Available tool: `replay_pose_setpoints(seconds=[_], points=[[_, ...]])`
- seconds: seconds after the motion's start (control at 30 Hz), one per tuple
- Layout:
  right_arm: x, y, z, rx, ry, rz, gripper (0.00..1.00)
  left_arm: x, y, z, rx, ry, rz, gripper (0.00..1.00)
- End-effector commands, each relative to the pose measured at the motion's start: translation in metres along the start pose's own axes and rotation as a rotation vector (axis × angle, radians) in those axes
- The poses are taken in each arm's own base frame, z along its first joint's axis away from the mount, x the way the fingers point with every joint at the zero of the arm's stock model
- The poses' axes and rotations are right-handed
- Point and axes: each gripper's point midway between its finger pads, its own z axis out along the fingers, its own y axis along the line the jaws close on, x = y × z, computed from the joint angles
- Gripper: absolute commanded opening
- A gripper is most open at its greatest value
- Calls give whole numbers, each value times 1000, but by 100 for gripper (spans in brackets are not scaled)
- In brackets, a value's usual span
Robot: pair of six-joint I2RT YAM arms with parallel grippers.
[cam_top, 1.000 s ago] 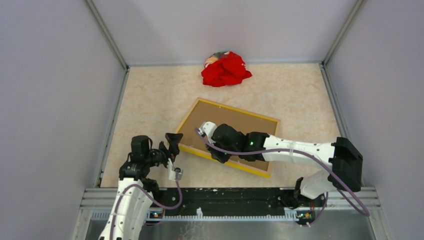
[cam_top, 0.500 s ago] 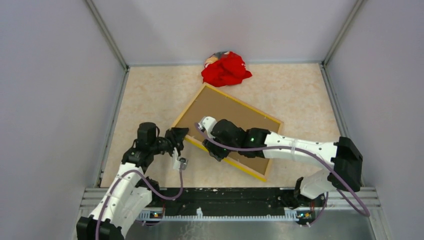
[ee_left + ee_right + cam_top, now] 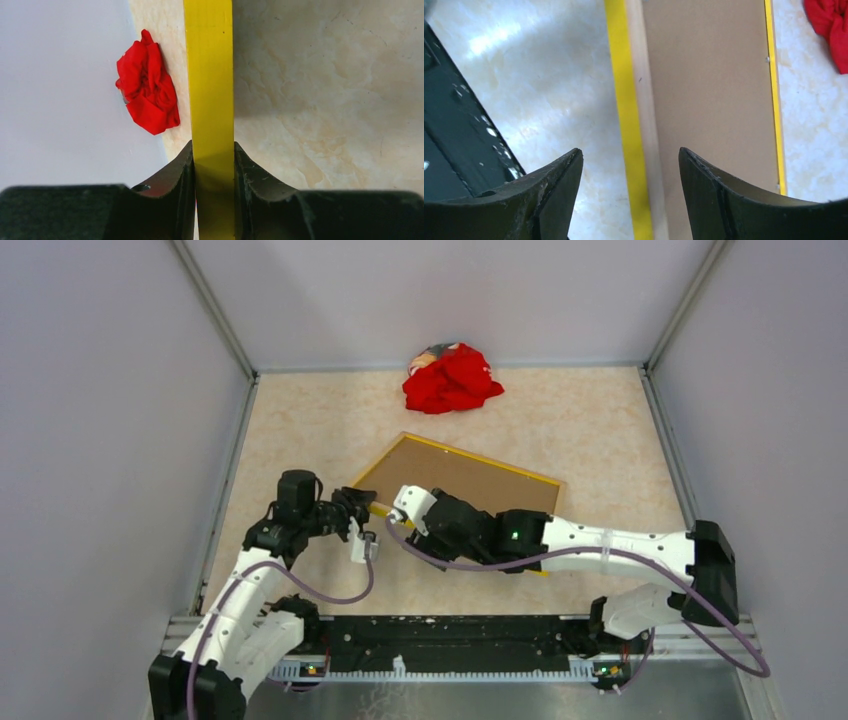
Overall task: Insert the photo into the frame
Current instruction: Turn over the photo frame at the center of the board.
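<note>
The frame (image 3: 480,459) is held tilted, back side up, its near edge off the table, yellow-edged, with a brown backing panel (image 3: 470,480) filling it. My left gripper (image 3: 362,508) is shut on the frame's left corner. In the left wrist view the yellow rail (image 3: 208,75) runs straight between the two pads, and both touch it at my left gripper (image 3: 214,160). My right gripper (image 3: 425,530) is over the frame's near edge. In the right wrist view it (image 3: 630,165) is open, its fingers apart on either side of the yellow rail (image 3: 624,100) and not touching it. The photo is hidden.
A crumpled red cloth (image 3: 452,378) lies against the back wall, also visible as a red cloth (image 3: 147,85) in the left wrist view. Grey walls enclose the table on three sides. A black strip (image 3: 454,125) runs along the near edge.
My left gripper reached in and shut on the frame's left corner. My right gripper opened and let go of the near rail. The frame swung and now tilts more steeply.
</note>
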Motion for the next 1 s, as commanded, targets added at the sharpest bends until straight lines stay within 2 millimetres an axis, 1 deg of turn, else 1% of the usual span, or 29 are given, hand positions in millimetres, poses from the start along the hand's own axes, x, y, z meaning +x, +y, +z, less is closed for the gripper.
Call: replay_pose_setpoints(seconds=[0.0,0.13,0.3,0.37,0.43,0.53,0.6,0.63,0.7,0.73,0.77,0.8,0.83,0.97], points=[[21,-16,-4,123,37,-150,71,-5,31,-8,-42,-8,-17,18],[30,-26,2,210,66,-228,70,-4,36,-8,-43,-6,-25,18],[26,-41,8,314,60,-297,63,-3,39,-9,-33,0,-45,17],[22,-44,9,338,47,-316,59,-2,39,-9,-31,1,-51,17],[16,-45,10,346,30,-324,52,-2,39,-9,-31,3,-58,17],[6,-47,8,358,6,-326,37,-1,42,-10,-37,4,-74,20],[-4,-49,6,362,-11,-320,26,-1,47,-10,-46,6,-93,27],[-9,-49,4,363,-20,-315,21,0,50,-10,-48,4,-104,34],[-22,-50,0,366,-39,-305,15,0,58,-12,-60,4,-138,56],[-25,-51,0,368,-41,-306,13,-2,65,-14,-69,2,-174,73],[-30,-53,-2,377,-46,-302,10,-2,69,-16,-67,3,-203,86],[-34,-55,-3,383,-47,-298,7,-2,74,-19,-67,9,-233,96],[-40,-58,-5,387,-54,-286,5,-3,79,-22,-73,13,-253,98],[-65,-75,-13,377,-83,-190,4,-3,106,-38,-105,31,-357,99]])
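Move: The left fingers already hold the photo frame's raised near rail close to its left corner. The spot for the open right fingers on that rail is about 3 cm ahead of the right hand, 3 to its right and 3 below; from the left hand it lies some 14 cm right, 6 back, level. The frame's far-left corner is roughly 24 cm ahead of the left hand, 5 right and 15 down; the red cloth is about 36 ahead, 16 right and 14 down. Hold the near rail with the left gripper, easing it up about 2 cm, while the right dips and slides right, then forward onto the rail, its wrist swinging some 30 degrees so the fingers point more forward. Pinch the rail with the right and lift gently; then open the left fingers wide and draw that hand up, somewhat forward, about 6 cm off the rail. ##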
